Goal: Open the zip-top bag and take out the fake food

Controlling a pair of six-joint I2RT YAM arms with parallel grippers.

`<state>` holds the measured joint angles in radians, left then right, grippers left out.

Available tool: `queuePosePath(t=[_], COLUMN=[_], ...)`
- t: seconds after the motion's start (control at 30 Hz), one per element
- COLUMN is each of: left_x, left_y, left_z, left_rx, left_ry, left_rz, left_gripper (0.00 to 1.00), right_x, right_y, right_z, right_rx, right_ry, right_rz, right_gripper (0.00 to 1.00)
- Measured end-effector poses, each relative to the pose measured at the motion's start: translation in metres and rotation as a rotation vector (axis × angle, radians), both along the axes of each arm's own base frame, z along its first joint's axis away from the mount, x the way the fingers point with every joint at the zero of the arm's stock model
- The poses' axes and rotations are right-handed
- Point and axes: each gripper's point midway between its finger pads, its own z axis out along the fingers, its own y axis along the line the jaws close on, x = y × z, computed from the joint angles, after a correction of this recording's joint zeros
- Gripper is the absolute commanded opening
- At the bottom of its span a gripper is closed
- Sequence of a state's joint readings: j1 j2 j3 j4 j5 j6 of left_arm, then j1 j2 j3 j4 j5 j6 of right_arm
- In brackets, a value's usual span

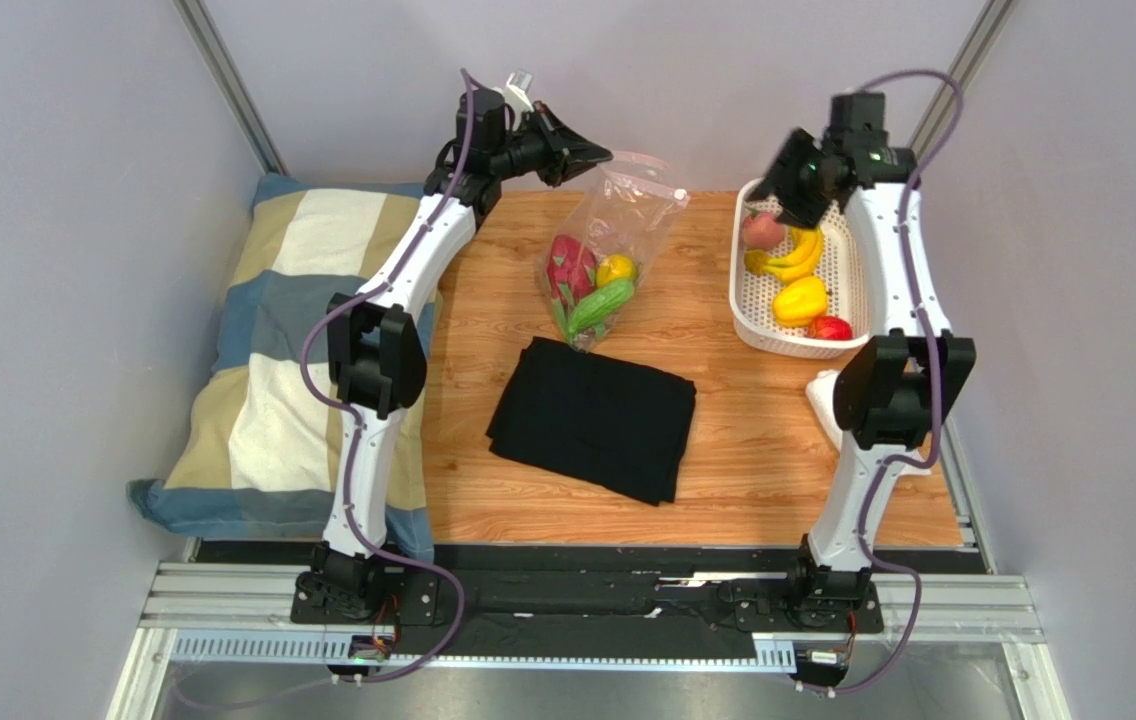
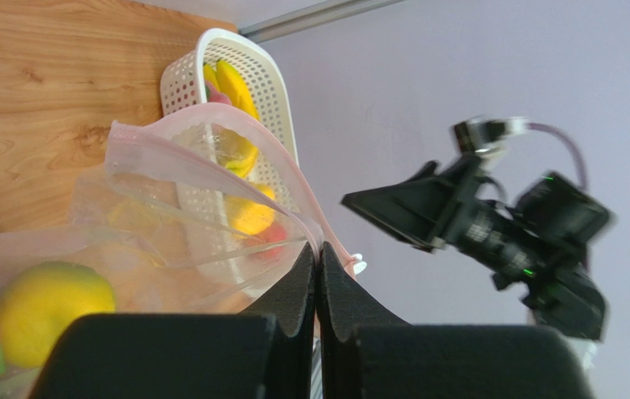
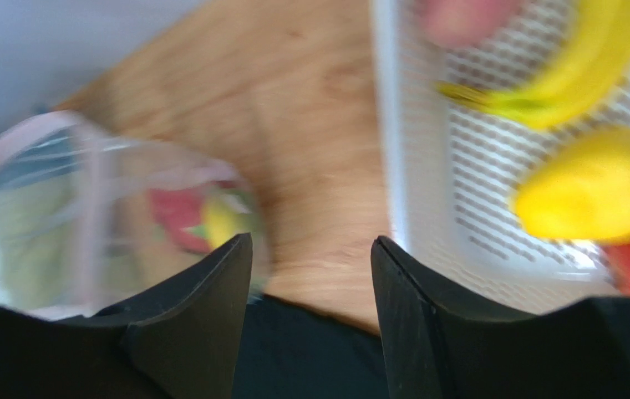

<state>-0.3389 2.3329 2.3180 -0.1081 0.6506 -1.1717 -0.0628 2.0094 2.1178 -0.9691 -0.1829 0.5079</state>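
Note:
The clear zip-top bag (image 1: 622,210) hangs tilted over the far middle of the wooden table, mouth open. My left gripper (image 1: 586,156) is shut on its pinkish zip strip (image 2: 210,162), pinched at the fingertips (image 2: 318,253). Fake food lies in the bag's low end: a pink-red spiky fruit (image 1: 571,266), a yellow piece (image 1: 616,270), a green piece (image 1: 600,308). More fake food sits in the white basket (image 1: 741,305): bananas (image 1: 794,252), a yellow piece (image 1: 800,300), a red piece (image 1: 830,327), a pinkish fruit (image 1: 762,230). My right gripper (image 1: 779,192) hovers over the basket's far left end, open (image 3: 310,245), holding nothing.
A folded black cloth (image 1: 594,417) lies in the middle of the table, just in front of the bag. A checked pillow (image 1: 281,338) lies along the table's left side. Grey walls close in behind and on both sides.

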Motion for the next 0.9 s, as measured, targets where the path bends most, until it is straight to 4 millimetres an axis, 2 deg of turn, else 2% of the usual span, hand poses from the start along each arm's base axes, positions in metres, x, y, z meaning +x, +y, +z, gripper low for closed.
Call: queuePosePath(t=[0.07, 0.1, 0.17, 0.23, 0.3, 0.37, 0.4, 0.6, 0.8, 0.9], left_x=[-0.001, -0.002, -0.004, -0.007, -0.010, -0.015, -0.018, -0.041, -0.058, -0.061], left_y=[-0.001, -0.001, -0.003, -0.006, -0.009, -0.015, -0.019, -0.047, -0.065, -0.069], left_z=[-0.003, -0.003, -0.002, -0.002, -0.001, 0.002, 0.004, 0.003, -0.001, -0.002], left_rx=[0.002, 0.002, 0.001, 0.000, -0.001, -0.003, -0.004, 0.003, 0.018, 0.021], left_ry=[0.008, 0.008, 0.007, 0.008, 0.007, 0.000, -0.003, -0.002, 0.001, 0.002], left_rz=[-0.006, -0.010, -0.019, -0.032, -0.044, -0.060, -0.070, -0.141, -0.189, -0.199], left_gripper=[0.00, 0.00, 0.00, 0.00, 0.00, 0.00, 0.00, 0.00, 0.00, 0.00], right_x=[0.010, 0.013, 0.013, 0.007, 0.003, 0.005, 0.008, 0.019, 0.013, 0.005], right_y=[0.048, 0.072, 0.116, 0.155, 0.172, 0.177, 0.177, 0.169, 0.167, 0.169], right_z=[0.043, 0.064, 0.096, 0.116, 0.120, 0.114, 0.107, 0.071, 0.048, 0.028], right_rx=[0.007, 0.015, 0.041, 0.074, 0.094, 0.099, 0.099, 0.088, 0.086, 0.100], right_ry=[-0.117, -0.180, -0.277, -0.342, -0.355, -0.346, -0.334, -0.256, -0.186, -0.118], right_rz=[0.113, 0.165, 0.267, 0.359, 0.407, 0.422, 0.422, 0.411, 0.421, 0.435], right_gripper=[0.50, 0.42, 0.37, 0.31, 0.27, 0.21, 0.14, 0.01, 0.00, 0.01])
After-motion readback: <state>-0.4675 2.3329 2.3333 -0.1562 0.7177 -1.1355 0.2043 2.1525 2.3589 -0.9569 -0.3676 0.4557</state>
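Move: The zip-top bag's open mouth, the right hand's goal, lies about 20 cm to its left, some 5 cm farther out and 4 cm higher. Below the mouth in the bag, counted from the right hand, the lemon lies 24 cm left, 3 cm ahead, 17 cm down, and the cucumber 26 cm left, 2 cm back, 18 cm down. From the left hand, which holds the rim, the mouth's middle is about 5 cm right, 3 cm back and 3 cm below. The bag's rim, still pinched in the shut left gripper, is carried about 7 cm right and 6 cm back to meet the right hand. That empty hand sweeps some 17 cm left from beside the basket, rising, then sinks about 9 cm over the bag's mouth; its fingers close completely and it turns some 25 degrees counter-clockwise. ##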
